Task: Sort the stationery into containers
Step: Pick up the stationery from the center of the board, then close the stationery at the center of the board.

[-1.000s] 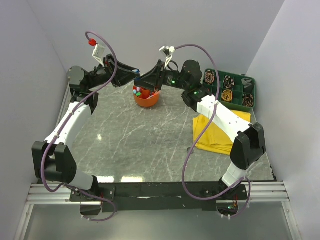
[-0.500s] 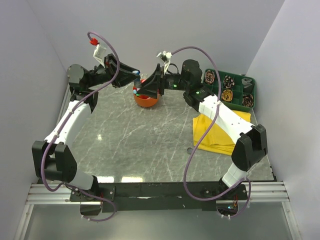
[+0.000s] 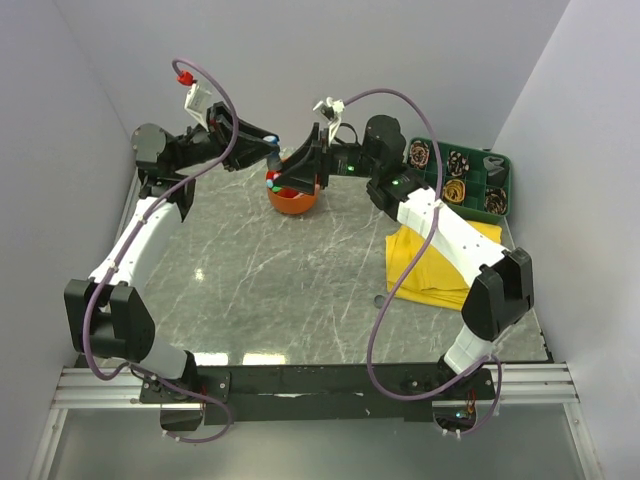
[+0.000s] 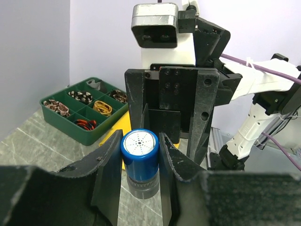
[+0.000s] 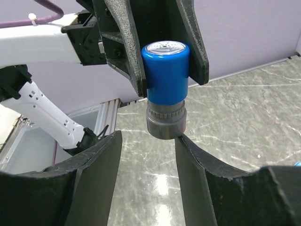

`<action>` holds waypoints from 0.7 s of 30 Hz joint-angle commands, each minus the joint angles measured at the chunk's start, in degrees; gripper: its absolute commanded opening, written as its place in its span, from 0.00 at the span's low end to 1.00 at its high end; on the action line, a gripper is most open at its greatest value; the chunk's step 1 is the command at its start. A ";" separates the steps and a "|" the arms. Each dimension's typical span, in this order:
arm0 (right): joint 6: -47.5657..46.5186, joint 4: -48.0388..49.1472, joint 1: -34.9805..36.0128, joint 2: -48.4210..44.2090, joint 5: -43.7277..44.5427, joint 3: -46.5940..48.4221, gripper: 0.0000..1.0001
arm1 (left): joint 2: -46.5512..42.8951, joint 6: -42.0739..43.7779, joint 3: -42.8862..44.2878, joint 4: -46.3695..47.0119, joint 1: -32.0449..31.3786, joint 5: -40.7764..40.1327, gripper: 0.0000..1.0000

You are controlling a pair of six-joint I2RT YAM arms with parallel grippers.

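My left gripper (image 4: 140, 141) is shut on a short cylinder with a blue cap (image 4: 139, 151) and a grey ribbed end (image 5: 165, 121), held in the air. In the top view it (image 3: 272, 152) hovers just left of the orange organiser (image 3: 293, 203), which holds several coloured items. My right gripper (image 5: 148, 141) faces it with its jaws open; the grey end hangs just above the gap, close to the right fingertip (image 5: 184, 141). In the top view the right gripper (image 3: 298, 172) is over the organiser. The green tray (image 3: 472, 202) stands at the back right.
A yellow cloth (image 3: 440, 262) lies under the right arm, in front of the green tray (image 4: 70, 121), whose cells hold small dark and orange items. A small dark disc (image 3: 378, 300) lies on the marble table near the cloth's front corner.
My right gripper has opened and turned slightly in place, above the organiser. The left gripper keeps its hold on the blue-capped cylinder and has lifted slightly.
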 commanded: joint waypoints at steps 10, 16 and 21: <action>-19.44 -16.05 -4.78 -9.01 -0.13 -3.22 0.55 | -6.56 28.34 -10.89 -14.70 -0.89 -4.50 0.04; -26.76 -18.39 -12.40 -17.97 8.72 -11.90 0.55 | -9.82 41.70 -17.66 -17.79 -4.66 -10.75 0.01; -28.42 -14.86 -18.31 -30.43 25.43 -22.11 0.56 | -11.40 45.40 -24.94 -12.00 -11.25 -18.74 0.01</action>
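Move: Straight ahead of the left hand, some 23 cm farther out and 40 cm lower, stands the orange container; the left fingers already hold the blue-capped tube. The right hand, open and no longer gripping, has that tube just off its fingertips, about 3 cm ahead, 3 cm left and 4 cm up. From the right hand the orange container lies about 26 cm ahead, level sideways and 35 cm down; the yellow cloth is 5 cm ahead, 38 cm right, 38 cm down. Keeping its grip on the blue-capped tube, the left hand sinks about 13 cm, closer to the height of the orange container, its fingertips dipping and swinging slightly forward. The right hand, fingers staying open, pulls away from the tube to the right by some 14 cm, faster and faster, sinking a little at first and turning clockwise about 25 degrees so its fingers swing towards forward. ##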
